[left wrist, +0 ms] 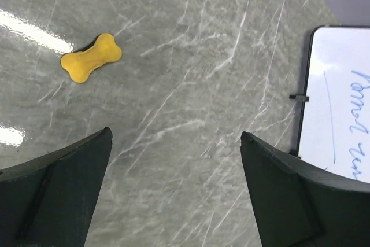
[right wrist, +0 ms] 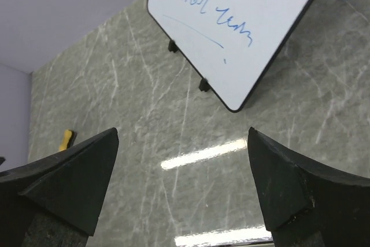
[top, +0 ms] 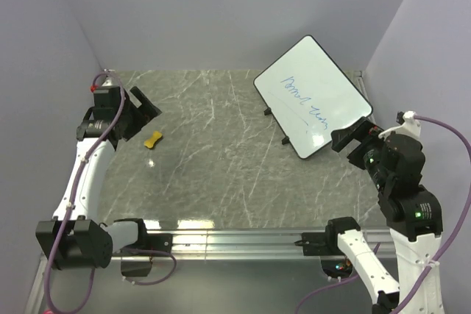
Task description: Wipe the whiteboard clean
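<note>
The whiteboard (top: 313, 95) stands tilted on small black feet at the back right of the table, with blue scribbles on it. It also shows in the right wrist view (right wrist: 237, 21) and at the right edge of the left wrist view (left wrist: 341, 108). A small yellow bone-shaped eraser (top: 152, 139) lies on the table at the left; it shows in the left wrist view (left wrist: 91, 57) and, in part, in the right wrist view (right wrist: 67, 138). My left gripper (top: 144, 113) is open and empty, just left of and behind the eraser. My right gripper (top: 353, 137) is open and empty, close to the board's near right corner.
The grey marble table (top: 213, 159) is walled by lilac panels on the left, back and right. A metal rail (top: 243, 240) runs along the near edge between the arm bases.
</note>
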`<state>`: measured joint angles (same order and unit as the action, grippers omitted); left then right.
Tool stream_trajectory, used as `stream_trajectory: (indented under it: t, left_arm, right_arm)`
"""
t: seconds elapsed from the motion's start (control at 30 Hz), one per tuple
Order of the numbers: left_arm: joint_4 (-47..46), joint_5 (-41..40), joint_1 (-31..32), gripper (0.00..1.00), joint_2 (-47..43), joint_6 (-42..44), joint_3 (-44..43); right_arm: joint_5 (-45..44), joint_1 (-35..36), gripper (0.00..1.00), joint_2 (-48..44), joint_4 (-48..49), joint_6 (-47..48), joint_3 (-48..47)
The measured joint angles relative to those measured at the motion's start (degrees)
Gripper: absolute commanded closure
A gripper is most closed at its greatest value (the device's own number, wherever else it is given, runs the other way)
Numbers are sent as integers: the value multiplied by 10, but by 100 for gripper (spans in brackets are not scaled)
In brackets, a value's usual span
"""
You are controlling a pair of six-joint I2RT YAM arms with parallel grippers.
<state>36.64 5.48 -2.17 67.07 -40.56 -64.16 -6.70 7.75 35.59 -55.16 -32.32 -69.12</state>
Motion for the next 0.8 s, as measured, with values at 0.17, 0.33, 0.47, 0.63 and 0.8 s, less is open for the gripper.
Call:
stream_trajectory:
  t: [0.17,0.33,0.47,0.63,0.8]
  left_arm:
    - [-20,10,0,1,4,42,11]
    - [-37,14,0,1,78,106,0]
    - [-60,36,0,0,164,156,-8]
    - [-71,53,0,1,246,210,-34]
    - [-95,61,1,2,291,233,-38]
  right_arm:
    - [33,0,0,12,15,0,-11]
    - [49,0,0,-5,9,-13,-11]
    - [47,0,0,-40,-11,-23,-11]
    - [27,0,0,-76,-35,-30,-11]
    - [-1,0,0,-90,-52,-30,-13]
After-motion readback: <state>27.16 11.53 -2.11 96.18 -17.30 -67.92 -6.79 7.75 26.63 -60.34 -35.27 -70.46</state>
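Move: The yellow bone-shaped eraser lies on the table roughly 21 cm below the open left hand, about 5 cm to its left and almost level with it fore and aft, perhaps 1 cm back. The whiteboard's middle is some 49 cm to the left hand's right and 15 cm farther out, about 20 cm lower. From the right hand, the eraser is about 50 cm left, 15 cm ahead and 32 cm below. Towards the eraser the left hand sinks about 13 cm while reaching some 6 cm forward, fingers wide open, ending above the table just beyond the eraser and still to its right. Its wrist swings clockwise by about 20 degrees and tips further down. The right hand, empty and open, draws back from the whiteboard by about 5 cm, rising slightly. ##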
